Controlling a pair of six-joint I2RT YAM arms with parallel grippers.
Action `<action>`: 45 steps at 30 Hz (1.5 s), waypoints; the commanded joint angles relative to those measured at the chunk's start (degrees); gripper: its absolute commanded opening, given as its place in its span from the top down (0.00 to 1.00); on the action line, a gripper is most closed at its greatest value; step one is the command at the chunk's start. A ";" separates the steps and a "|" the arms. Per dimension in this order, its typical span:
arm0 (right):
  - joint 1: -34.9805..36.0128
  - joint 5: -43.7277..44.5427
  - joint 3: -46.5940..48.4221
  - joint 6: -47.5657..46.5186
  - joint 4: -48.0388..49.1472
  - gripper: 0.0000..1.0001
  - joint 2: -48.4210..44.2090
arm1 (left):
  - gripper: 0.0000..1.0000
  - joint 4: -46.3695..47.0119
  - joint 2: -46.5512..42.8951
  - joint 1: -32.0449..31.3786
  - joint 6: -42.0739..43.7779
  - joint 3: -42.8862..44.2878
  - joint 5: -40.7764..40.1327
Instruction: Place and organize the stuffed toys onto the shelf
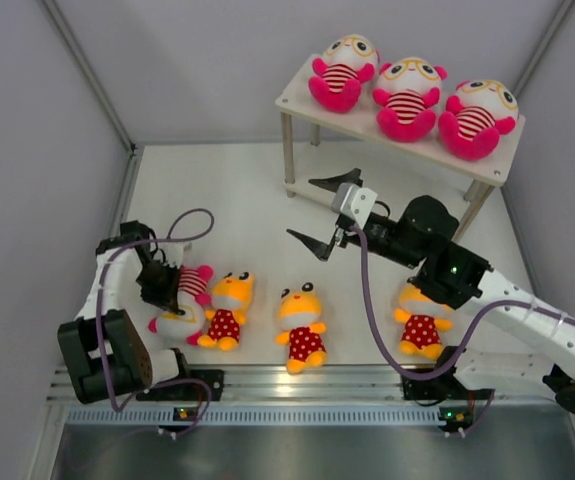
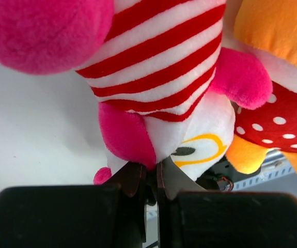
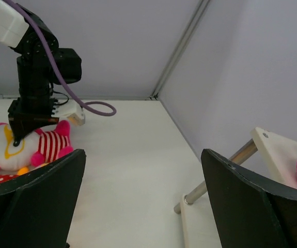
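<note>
On the upper board of the shelf (image 1: 297, 98) at the back right sit three pink stuffed toys (image 1: 407, 97) in striped shirts. A fourth pink toy (image 1: 191, 290) lies at the table's left; my left gripper (image 1: 170, 292) is shut on it, its jaws (image 2: 152, 173) pinching the plush where the pink arm meets the white face (image 2: 158, 67). Three yellow toys in red polka-dot outfits lie in a row: one (image 1: 229, 310) against the pink one, one (image 1: 302, 325) in the middle, one (image 1: 422, 322) partly under my right arm. My right gripper (image 1: 304, 210) hangs open and holds nothing, in front of the shelf.
The right wrist view shows the shelf's lower board (image 3: 200, 227), a metal leg (image 3: 225, 168) and the upper board's edge (image 3: 272, 150) beyond my right gripper (image 3: 143, 196). Grey enclosure walls (image 1: 197, 60) surround the table. An aluminium rail (image 1: 317, 380) runs along the near edge.
</note>
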 commanded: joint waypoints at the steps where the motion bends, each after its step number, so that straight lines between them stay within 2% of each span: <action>1: 1.95 2.75 -1.05 4.00 4.08 0.06 -0.70 | 1.00 5.87 -5.71 0.18 -0.64 3.29 5.39; 5: 4.23 2.22 -0.35 4.80 2.77 0.08 1.23 | 1.00 5.79 -11.77 0.18 -0.91 9.87 7.32; 8: 6.52 1.87 4.46 5.41 0.49 0.09 3.69 | 1.00 4.13 -18.87 0.18 4.35 13.13 13.53; 11: 6.61 0.99 9.48 7.53 -6.00 0.09 6.93 | 1.00 1.75 -23.99 0.17 12.52 14.11 19.96; 14: 6.61 -1.46 16.59 4.99 -13.30 0.11 10.28 | 1.00 -2.55 -30.32 -0.09 19.99 14.20 28.23; 17: 5.83 -8.65 19.07 2.96 -17.44 0.12 11.95 | 1.00 -10.37 -30.68 -1.67 29.57 14.99 33.86; 18: 5.04 -16.51 20.38 1.91 -18.67 0.11 12.04 | 1.00 -11.95 -30.68 -2.28 33.42 15.08 34.65; 20: 1.80 -24.37 23.11 0.33 -23.93 0.12 12.56 | 1.00 -16.34 -30.77 -2.90 37.65 15.43 35.97; 21: 0.65 -30.76 23.99 -1.68 -25.78 0.13 13.18 | 1.00 -18.45 -30.77 -3.42 43.42 15.60 36.42; 22: -0.50 -32.57 24.61 -2.13 -27.10 0.14 13.53 | 1.00 -23.26 -30.77 -3.51 46.78 15.95 36.85; 23: -2.25 -33.37 26.01 -2.23 -29.47 0.13 14.06 | 1.00 -23.74 -30.77 -3.69 49.34 16.22 37.73; 27: -2.53 -34.33 32.87 -3.90 -35.99 0.16 21.85 | 1.00 -23.83 -31.13 -5.79 49.63 15.78 37.30; 33: -1.65 -34.16 38.84 -1.08 -28.96 0.19 33.37 | 1.00 -23.66 -30.77 -6.68 48.31 15.43 37.83; 39: -1.13 -41.79 58.09 -0.38 -38.62 0.27 48.05 | 1.00 -23.66 -31.56 -6.77 47.87 14.90 36.86; 45: -0.16 -44.72 55.38 -5.64 -45.30 0.27 47.64 | 1.00 -23.66 -31.47 -6.85 48.22 14.02 35.72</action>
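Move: Pinched by the left fingers, the lying striped panda has its middle only some 3 cm right and 1 cm ahead of them; they take it towards the open right gripper, roughly 30 cm right, 4 cm farther out and 35 cm higher. The panda lies about 27 cm left of the right hand, 3 cm back and 37 cm below. From the left hand the near frog is some 12 cm right and 2 cm back, the far frog about 30 cm right and 5 cm back. Lifting the still-pinched panda about 17 cm, the left hand swings briefly forward and back, then carries it some 10 cm right while turning clockwise and tilting its fingers up to point right, forward and down; it then holds there. The right hand comes roughly 16 cm left and 9 cm down to meet the panda, fingers swinging counter-clockwise and tipping down, their wide gap partly closing. ##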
